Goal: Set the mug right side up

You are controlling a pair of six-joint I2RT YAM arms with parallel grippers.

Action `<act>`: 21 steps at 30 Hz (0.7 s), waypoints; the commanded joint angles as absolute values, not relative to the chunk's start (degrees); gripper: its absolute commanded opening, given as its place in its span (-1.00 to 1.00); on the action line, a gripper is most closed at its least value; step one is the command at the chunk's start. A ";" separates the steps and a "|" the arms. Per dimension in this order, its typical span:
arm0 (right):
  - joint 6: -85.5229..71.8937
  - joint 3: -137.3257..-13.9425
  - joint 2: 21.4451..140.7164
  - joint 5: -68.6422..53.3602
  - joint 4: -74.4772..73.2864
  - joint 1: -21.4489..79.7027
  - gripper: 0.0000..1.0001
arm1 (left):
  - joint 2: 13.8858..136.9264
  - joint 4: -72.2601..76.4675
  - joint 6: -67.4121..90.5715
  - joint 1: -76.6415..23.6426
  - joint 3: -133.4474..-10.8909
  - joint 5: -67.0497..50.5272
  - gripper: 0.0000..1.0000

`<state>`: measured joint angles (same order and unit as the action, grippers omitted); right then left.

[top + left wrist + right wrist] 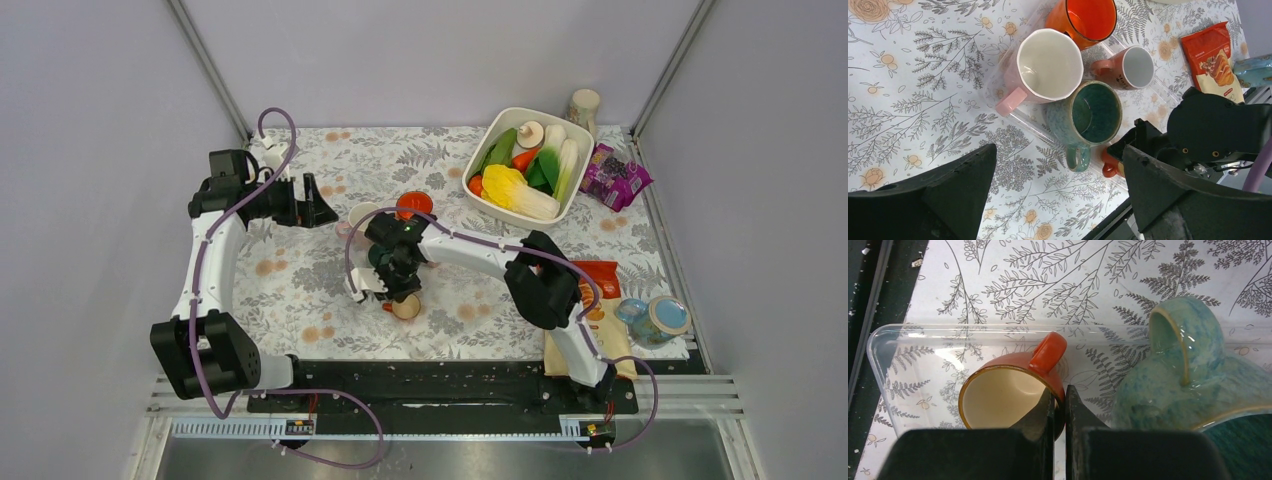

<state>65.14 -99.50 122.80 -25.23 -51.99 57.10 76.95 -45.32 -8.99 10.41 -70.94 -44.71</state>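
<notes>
A small red mug (998, 400) with a cream inside sits tilted in a clear tray (883, 340), its mouth towards the right wrist camera and its handle pointing away. My right gripper (1058, 395) is shut on the mug's wall near the handle, one finger inside and one outside. From above, the mug (406, 307) shows just below the right gripper (398, 285). My left gripper (318, 205) stands open at the back left, apart from the mugs; between its fingers lies only tablecloth (1059, 150). The red mug's handle (1108, 167) peeks out beside the right arm.
Upright in the tray stand a teal mug (1095, 112), a pink mug (1048, 65), an orange mug (1088, 20) and a small pinkish mug (1133, 67). A white bin of vegetables (520, 165), a purple bag (615, 175), a snack packet (600, 290) and a jar (655, 318) lie to the right.
</notes>
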 commanded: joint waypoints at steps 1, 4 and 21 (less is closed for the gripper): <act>65.86 -103.60 124.51 -22.44 -50.88 57.22 -1.00 | 76.16 -42.76 -9.33 10.63 -70.73 -46.49 0.98; 64.83 -104.10 124.54 -21.80 -50.65 57.30 -0.85 | 76.00 -42.80 -9.37 10.63 -70.76 -46.49 0.98; 50.71 -92.99 99.08 -10.92 -42.61 58.58 0.32 | 75.30 -42.80 -9.66 10.63 -70.36 -47.95 0.98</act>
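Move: The right hand pinches the forward rim of the small orange, cream-lined mug, already upright in the clear tray; its middle is about 3 cm back, level sideways, 2 cm below the hand. The teal mug is some 6 cm ahead and 3 cm left of that hand, the small pink mug roughly 7 cm ahead and 6 cm right. From the idle left hand the orange mug lies about 15 cm back, 15 cm right and 18 cm below. Still pinching the orange mug's forward wall, the right hand eases level forward about 1.5 cm and slightly left, towards the teal mug, then opens its fingers to well over half and lets go of the rim. It then rises, slowly at first and then fast, about 7 cm straight up off the mug, drifting a little to the right while the fingertips tilt forward some 10 degrees. ##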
